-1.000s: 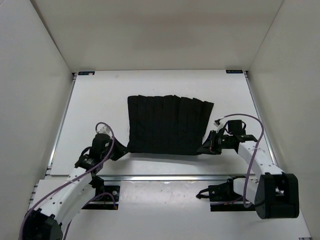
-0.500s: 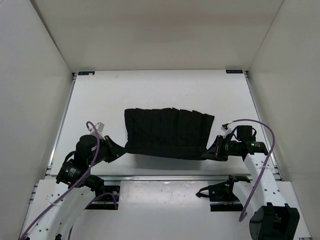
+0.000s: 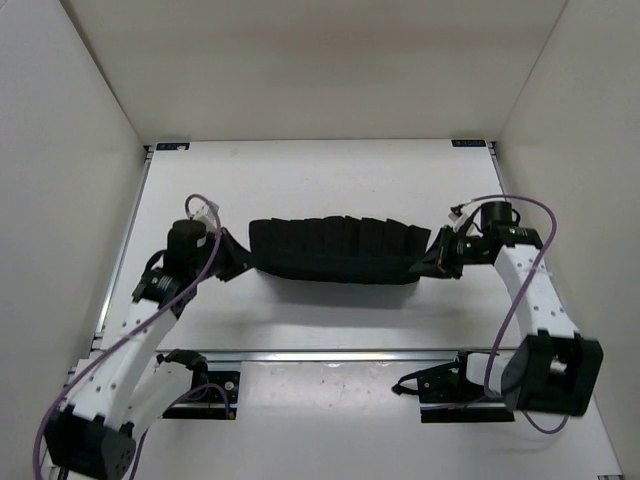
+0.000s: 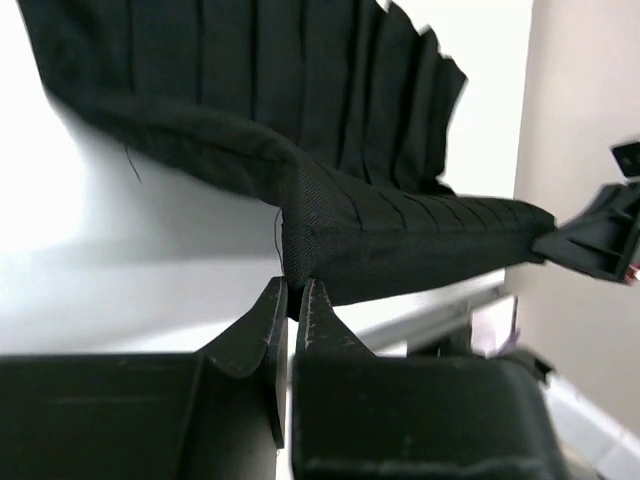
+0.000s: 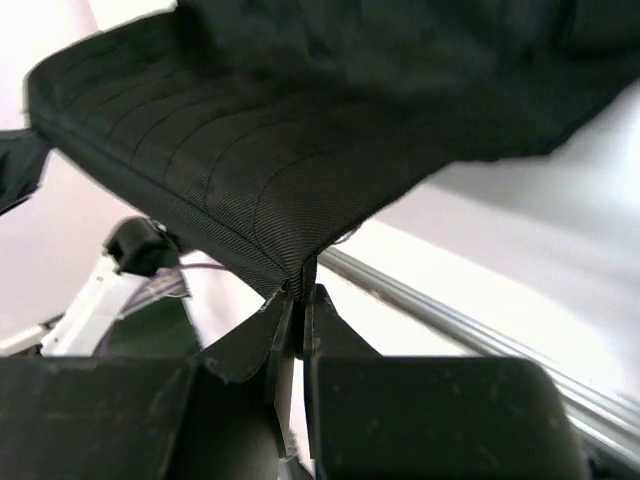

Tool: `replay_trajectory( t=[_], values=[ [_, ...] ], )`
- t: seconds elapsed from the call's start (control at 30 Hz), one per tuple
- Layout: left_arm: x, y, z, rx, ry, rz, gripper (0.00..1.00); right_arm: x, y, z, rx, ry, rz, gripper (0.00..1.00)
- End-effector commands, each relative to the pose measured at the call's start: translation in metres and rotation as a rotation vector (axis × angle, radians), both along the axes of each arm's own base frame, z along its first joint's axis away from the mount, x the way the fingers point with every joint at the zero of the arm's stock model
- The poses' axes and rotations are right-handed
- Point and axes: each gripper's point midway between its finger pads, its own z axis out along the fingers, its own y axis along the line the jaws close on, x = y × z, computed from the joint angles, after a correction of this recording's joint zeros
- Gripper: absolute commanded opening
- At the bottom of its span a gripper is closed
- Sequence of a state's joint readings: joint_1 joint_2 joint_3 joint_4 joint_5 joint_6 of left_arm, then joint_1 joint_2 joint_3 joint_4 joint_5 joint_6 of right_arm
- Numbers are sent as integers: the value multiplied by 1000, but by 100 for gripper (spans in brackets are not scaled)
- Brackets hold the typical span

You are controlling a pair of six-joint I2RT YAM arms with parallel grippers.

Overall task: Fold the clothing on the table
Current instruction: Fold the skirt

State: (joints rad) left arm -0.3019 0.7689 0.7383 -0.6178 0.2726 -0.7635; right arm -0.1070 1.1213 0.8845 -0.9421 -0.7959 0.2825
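The black pleated clothing [image 3: 335, 250] hangs stretched between both grippers above the white table [image 3: 330, 180], its near waistband edge lifted and carried over the far part. My left gripper [image 3: 243, 262] is shut on the clothing's left corner [image 4: 300, 255]. At the other end my right gripper [image 3: 432, 262] is shut on the right corner [image 5: 290, 240]. In the left wrist view the fingertips [image 4: 272, 300] pinch the folded band, with the pleats [image 4: 250, 70] spreading beyond. The right wrist view has the fabric draped from its closed fingertips [image 5: 283, 305].
Metal rails run along the table's near edge [image 3: 330, 354] and left side [image 3: 125, 250]. White walls [image 3: 60, 200] close in on the left, right and back. The arm bases [image 3: 450, 385] sit in front of the near rail.
Both grippers have lifted the near edge of the clothing and carried it away from the bases toward the far edge, so the garment now looks a narrow band instead of a spread rectangle.
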Motion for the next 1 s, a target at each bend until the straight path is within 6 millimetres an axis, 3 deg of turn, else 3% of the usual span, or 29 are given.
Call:
replay_trajectory(
  t=[0.0,0.13,0.23,0.33,0.37,0.4,0.43,0.47,0.57,0.6,0.63,0.67,0.7,0.8,0.83,0.87,0.9,0.93,0.97],
  values=[
    [64,25,5,79,-95,128,0,61,-24,-4,-70,-65,-61,0],
    [119,23,-23,77,-43,137,0,134,-20,8,-24,-121,-83,0],
    [154,15,-46,75,8,104,0,179,-15,-1,24,-109,-93,0],
    [194,9,-61,81,31,95,0,215,-18,-29,73,-64,-120,0],
    [211,10,-67,89,43,105,3,232,-19,-22,77,-118,-125,1],
    [229,9,-66,76,38,101,10,251,-26,-23,60,-155,-136,7],
    [237,10,-64,52,39,99,36,261,-28,-32,47,-161,-134,21],
    [253,13,-59,25,25,116,47,276,-32,-20,21,-219,-135,30],
    [269,24,-39,-35,-18,152,56,300,-39,-1,-22,-318,-145,39],
    [267,29,-36,-37,-20,156,57,304,-43,4,-32,-356,-148,46],
    [261,32,-39,-36,-11,165,58,305,-46,12,-57,-381,-167,47],
    [258,37,-29,-35,-35,169,59,302,-55,20,-90,-393,-205,53],
    [245,39,-30,-25,-27,162,60,296,-59,10,-117,-366,-224,54],
    [209,47,-49,63,16,139,61,262,-66,7,-187,-323,-254,58],
    [192,51,-63,92,51,146,62,244,-61,-14,-192,-260,-249,59],
    [183,48,-71,105,62,138,62,236,-65,-8,-197,-273,-266,59],
    [168,49,-80,111,79,148,63,218,-62,-29,-186,-211,-277,60],
    [154,49,-92,110,96,153,62,200,-59,-37,-182,-195,-281,60],
    [146,49,-101,113,114,160,63,194,-58,-29,-180,-216,-303,60]
  ],
)
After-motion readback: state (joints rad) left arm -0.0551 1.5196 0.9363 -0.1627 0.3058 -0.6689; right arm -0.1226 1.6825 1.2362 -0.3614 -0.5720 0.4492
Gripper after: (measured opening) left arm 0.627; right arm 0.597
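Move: Each gripper still pinches one end of the skirt's waistband, raised some 15 cm over the table, with the cloth sagging between them. The skirt's left hem corner lies about 23 cm ahead of the left gripper and 1 cm to its left; the right gripper is level with it, roughly 43 cm to its right. From the right gripper, the right hem corner lies about 22 cm ahead, 3 cm to the right and 14 cm below. Swing both grippers quickly forward together, carrying the waistband over the skirt towards its hem, about 25 cm with the left and 28 with the right, sinking as they go. Open both while still travelling, so the waistband comes free, then spread them outward some 5 cm each, rising a little, and draw both back about 7 cm. ##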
